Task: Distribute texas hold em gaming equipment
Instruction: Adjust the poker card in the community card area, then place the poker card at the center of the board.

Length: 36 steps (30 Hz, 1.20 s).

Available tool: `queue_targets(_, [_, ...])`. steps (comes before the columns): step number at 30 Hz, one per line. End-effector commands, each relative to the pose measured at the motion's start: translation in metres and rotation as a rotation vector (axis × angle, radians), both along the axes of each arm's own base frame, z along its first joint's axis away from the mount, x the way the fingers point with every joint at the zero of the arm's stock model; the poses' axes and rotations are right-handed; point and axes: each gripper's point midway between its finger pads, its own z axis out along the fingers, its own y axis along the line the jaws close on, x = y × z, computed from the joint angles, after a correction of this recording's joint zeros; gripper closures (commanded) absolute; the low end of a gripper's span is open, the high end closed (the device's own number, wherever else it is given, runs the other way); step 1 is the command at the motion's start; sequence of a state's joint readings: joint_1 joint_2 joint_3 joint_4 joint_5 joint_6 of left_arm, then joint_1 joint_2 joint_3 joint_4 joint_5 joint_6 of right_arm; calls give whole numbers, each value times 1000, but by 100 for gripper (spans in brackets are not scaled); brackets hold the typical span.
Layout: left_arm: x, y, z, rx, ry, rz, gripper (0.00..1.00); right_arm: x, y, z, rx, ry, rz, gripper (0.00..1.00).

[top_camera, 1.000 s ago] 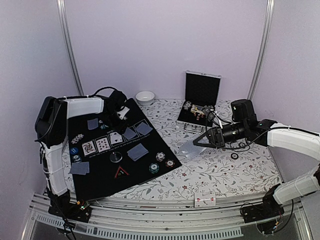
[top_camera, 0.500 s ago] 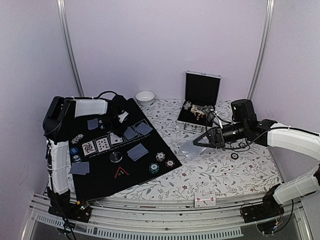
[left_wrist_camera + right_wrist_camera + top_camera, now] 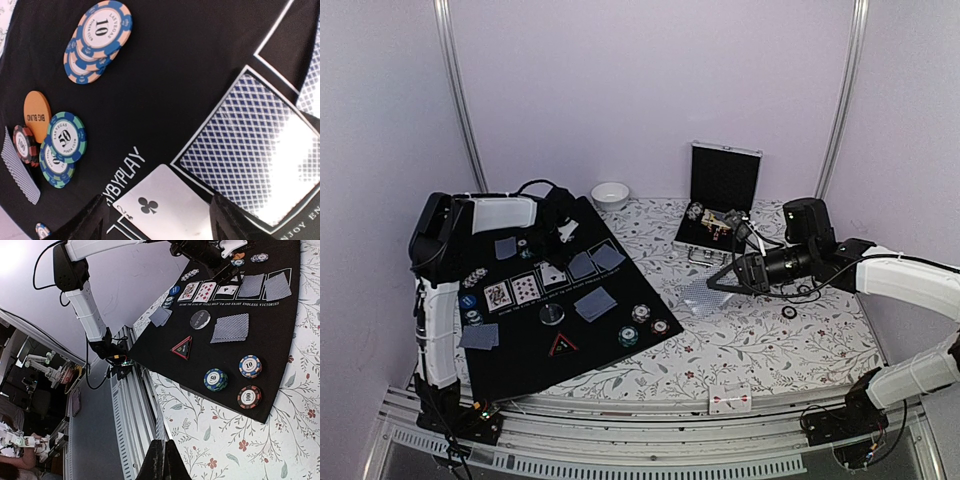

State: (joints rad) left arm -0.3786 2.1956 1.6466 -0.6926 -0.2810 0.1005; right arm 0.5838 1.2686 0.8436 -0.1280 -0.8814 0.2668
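Note:
On the black mat (image 3: 520,360) three playing cards lie face up in a row (image 3: 525,288), with two face-down ones (image 3: 594,260) beside them. My left gripper (image 3: 558,230) hovers open just behind that row. In its wrist view the two of clubs (image 3: 165,210) lies flat between the open fingers (image 3: 92,222), and a face-down card (image 3: 250,145) is next to it. Poker chips (image 3: 97,40), an orange blind disc (image 3: 37,115), a grey button (image 3: 552,314) and a triangular marker (image 3: 562,346) rest on the mat. My right gripper (image 3: 718,284) is shut on a card (image 3: 695,298) held above the tablecloth.
A silver-edged black case (image 3: 720,200) stands open at the back with items in its tray. A white bowl (image 3: 610,194) sits behind the mat. One card (image 3: 730,401) lies at the table's front edge. Small black rings (image 3: 789,312) lie near the right arm.
The left arm's elbow has swung to the right and its gripper has drawn slightly back from the face-up row. The right arm has held still with its card.

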Motion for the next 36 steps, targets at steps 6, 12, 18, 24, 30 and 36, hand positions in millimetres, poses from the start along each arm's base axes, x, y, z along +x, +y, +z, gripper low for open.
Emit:
queue_targets(6, [-18,-13,36,-96,-31,-11,26,32,-35,-67,-166,231,-256,98])
queue_targets(12, [-34,-31,86,-163,-125,-38,22,16,-58,-101,-251,421,-398,98])
queue_targets(18, [-61,-62,121,-269,-216,-103,14,-11,-77,-146,-253,592,-508,98])
queue_targets(24, [-76,-61,151,-317,-320,-115,11,-16,-106,-181,-346,654,-652,36])
queue_targets(30, [-78,-25,183,-280,-471,-11,4,15,-159,-151,-473,455,-944,1])
queue_targets(36, [-77,34,209,-283,-668,174,2,54,-200,-66,-498,124,-1154,1])
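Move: The face-up club card, third in the community row, lies almost right under the left fingertips, about 1 cm below; a face-down card is some 8 cm to their right and 3 cm ahead, the diamond card about 8 cm left and 4 cm back, and blue chips 9 cm ahead and 8 cm left. The right hand grips a face-down card; its bare table spot lies roughly 4 cm back, 10 cm right and 20 cm below. The club card is drawn a centimetre or two back by the left fingertips, low over the mat; they then come clear, rising about 18 cm and ending 9 cm back while opening wider and tilting forward. The right hand lowers its card some 18 cm, going right, opens to let go, then lifts away rightward and forward, turning clockwise. ##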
